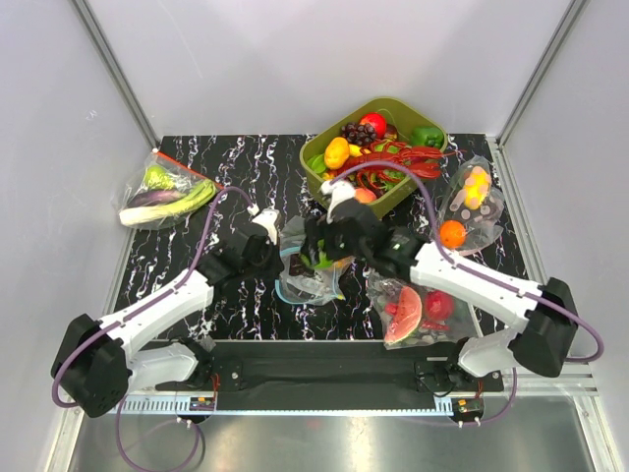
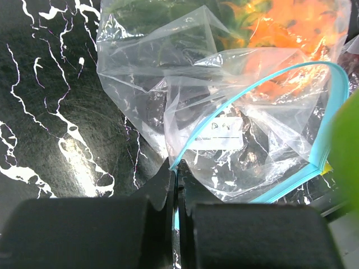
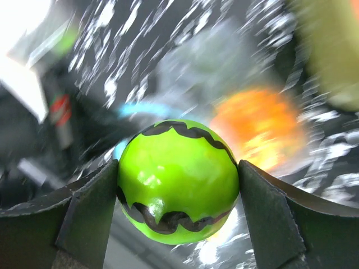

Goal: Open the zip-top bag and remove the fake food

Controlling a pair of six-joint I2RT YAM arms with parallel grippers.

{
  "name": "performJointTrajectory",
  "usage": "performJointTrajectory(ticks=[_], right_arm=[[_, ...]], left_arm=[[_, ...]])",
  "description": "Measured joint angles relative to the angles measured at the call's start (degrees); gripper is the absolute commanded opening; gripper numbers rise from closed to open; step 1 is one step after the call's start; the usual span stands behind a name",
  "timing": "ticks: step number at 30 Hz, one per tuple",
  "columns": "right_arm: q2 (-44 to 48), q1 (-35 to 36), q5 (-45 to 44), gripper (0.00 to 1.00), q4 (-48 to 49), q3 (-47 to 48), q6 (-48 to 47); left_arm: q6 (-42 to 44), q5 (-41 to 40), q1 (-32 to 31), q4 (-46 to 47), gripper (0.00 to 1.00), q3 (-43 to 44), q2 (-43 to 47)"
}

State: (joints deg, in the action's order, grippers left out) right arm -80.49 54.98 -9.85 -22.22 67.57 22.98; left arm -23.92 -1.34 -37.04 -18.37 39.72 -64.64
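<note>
The zip-top bag [image 1: 307, 278] lies crumpled at the table's middle, its teal zip strip [image 2: 263, 84] curving around a gaping mouth. My left gripper [image 2: 176, 168] is shut on that strip at the mouth's near corner, seen in the top view at the bag's left edge [image 1: 276, 258]. My right gripper [image 3: 178, 179] is shut on one piece of fake food, a glossy green ball [image 3: 178, 168] with black wavy stripes, held above the bag's mouth [image 1: 320, 258]. An orange pineapple [image 2: 280, 22] still shows through the plastic at the bag's far end.
An olive-green bin [image 1: 418, 113] of toy produce with a red lobster stands at the back. A bag of green vegetables [image 1: 162, 192] lies far left. A bag with a watermelon slice [image 1: 413, 310] and another with yellow and orange fruit [image 1: 470, 202] lie to the right.
</note>
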Motion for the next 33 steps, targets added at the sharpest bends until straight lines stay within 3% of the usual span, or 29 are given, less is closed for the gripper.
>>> performJointTrajectory(ticks=[9,16,22,25,30,33], right_arm=[[0.0,-18.8,0.4,0.47,5.2,9.9,-10.5],[-14.1,-30.6,4.8,0.47,10.8,22.6,-14.1],[-25.0,-32.8,8.9,0.48,9.5,26.4,-14.4],[-27.6,-32.6,10.6,0.56,8.5,26.9,-14.2],[-28.0,-32.3,11.0,0.88,7.5,26.9,-14.0],[-27.9,-32.3,11.0,0.97,7.4,26.9,-14.1]], left_arm=[[0.0,0.0,0.0,0.1,0.00,0.0,-0.4],[0.0,0.1,0.0,0.0,0.00,0.0,-0.4],[0.0,0.1,0.0,0.0,0.00,0.0,-0.4],[0.0,0.1,0.0,0.0,0.00,0.0,-0.4],[0.0,0.1,0.0,0.1,0.00,0.0,-0.7],[0.0,0.1,0.0,0.1,0.00,0.0,-1.0]])
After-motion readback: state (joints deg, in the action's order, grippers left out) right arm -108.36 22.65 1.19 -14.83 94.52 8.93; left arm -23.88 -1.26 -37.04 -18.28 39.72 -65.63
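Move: The right hand, already gripping the toy watermelon, has the green bin's middle about 27 cm ahead, 15 cm to its right and 12 cm lower. In the bin, the yellow mango lies some 31 cm ahead and 5 cm right, the peach about 19 cm ahead and 13 cm right, both roughly 10 cm lower. The open bag is nearly straight below, some 16 cm down. From the left hand the bin is about 36 cm ahead and 30 cm right. Keeping the watermelon pinched between its pads, the right hand swings quickly forward about 26 cm and 10 cm to the right, away from the bag, arching some 12 cm up and back down over the bin, between mango and peach. It turns about 15 degrees clockwise; at the end its grip just begins to ease. The left hand stays put, still pinching the bag's zip edge. ##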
